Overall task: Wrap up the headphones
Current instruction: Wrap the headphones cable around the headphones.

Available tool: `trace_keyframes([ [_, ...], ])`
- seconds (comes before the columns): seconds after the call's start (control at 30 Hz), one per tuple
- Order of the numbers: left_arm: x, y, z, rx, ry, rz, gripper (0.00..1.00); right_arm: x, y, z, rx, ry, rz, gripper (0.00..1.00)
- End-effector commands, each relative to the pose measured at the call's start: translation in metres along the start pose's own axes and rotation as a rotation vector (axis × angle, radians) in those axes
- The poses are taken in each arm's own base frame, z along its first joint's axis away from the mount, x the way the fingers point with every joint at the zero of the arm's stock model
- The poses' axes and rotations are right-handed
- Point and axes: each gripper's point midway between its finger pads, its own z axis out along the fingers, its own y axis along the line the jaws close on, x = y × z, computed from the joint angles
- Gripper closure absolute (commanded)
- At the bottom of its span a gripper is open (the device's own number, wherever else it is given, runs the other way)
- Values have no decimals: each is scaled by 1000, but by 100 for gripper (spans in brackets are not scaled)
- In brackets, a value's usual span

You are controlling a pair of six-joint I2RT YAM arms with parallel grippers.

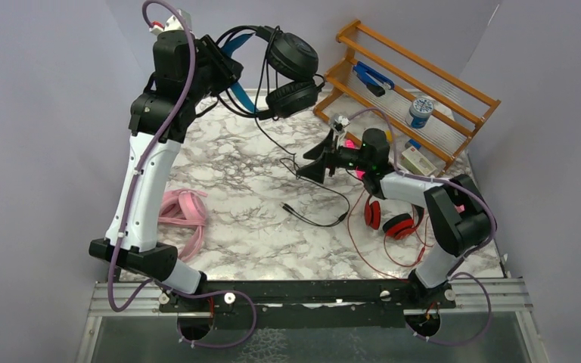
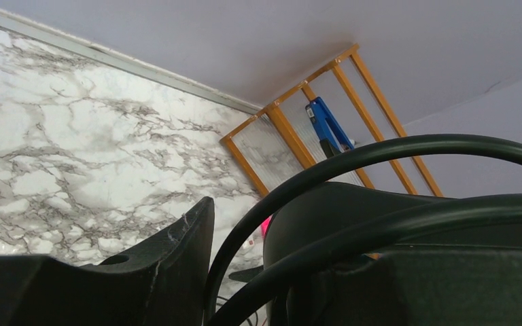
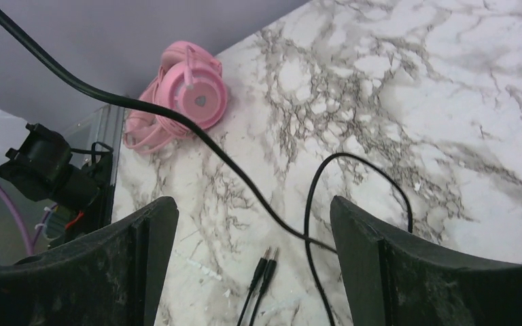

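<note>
My left gripper [image 1: 229, 66] is raised high at the back, shut on the blue headband of the black headphones [image 1: 291, 57]. In the left wrist view one finger [image 2: 170, 265] shows beside the black earcup [image 2: 380, 224] and cable loops. The black cable [image 1: 325, 193] hangs down to the marble table [image 1: 234, 242], ending in a twin plug [image 3: 265, 265]. Just above that cable hovers my right gripper [image 3: 253, 204], open with nothing in it, seen from above at mid-table [image 1: 310, 165]. Pink headphones [image 1: 181, 212] lie at the left edge, red headphones [image 1: 393, 221] at the right.
An orange wooden rack [image 1: 416, 91] stands at the back right, holding a blue-handled tool [image 1: 371, 78], a blue-and-white tub [image 1: 421, 112] and a small box [image 1: 417, 160]. Purple walls enclose the table. The red headphones' thin red cable [image 1: 363, 249] trails toward the front.
</note>
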Motion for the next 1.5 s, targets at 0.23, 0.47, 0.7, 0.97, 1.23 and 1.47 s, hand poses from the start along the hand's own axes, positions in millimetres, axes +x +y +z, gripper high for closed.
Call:
trace_keyframes([
  [0.23,-24,-46,-30,169,-26,-57,100,-21,7,55,-154,-174,-193,15],
  [0.47,-28,-41,-33,136,-45,-44,100,-15,16,87,-172,-229,-199,26],
  [0.7,-41,-29,4,54,-97,-40,100,22,45,57,-223,-143,-109,98],
  [0.97,-63,-28,44,74,-125,-54,100,76,63,14,-192,5,-20,100],
  [1.23,-61,0,44,40,-97,-44,100,86,62,-3,-196,71,-46,100],
  [1.47,-87,15,70,46,-129,-113,100,111,58,-10,-158,129,-51,100],
])
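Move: The black headphone cable hangs roughly 5 cm left of the open right hand, about level with it in height and reach. Its plugs lie on the table about 3 cm back and 5 cm left of the right hand, some 18 cm below. The held black headphones hang about 7 cm ahead, 10 cm left and 27 cm above it. From the left hand, that cable stretch is about 8 cm back, 15 cm right and 27 cm down. Leftward about 9 cm with the right fingers wide open, to the hanging cable; there they close from wide to shut and pinch it. The right hand then draws the cable back some 9 cm, to the right and down. The left hand, still gripping the headband, lifts slightly, then carries the headphones forward and finally a little left. ##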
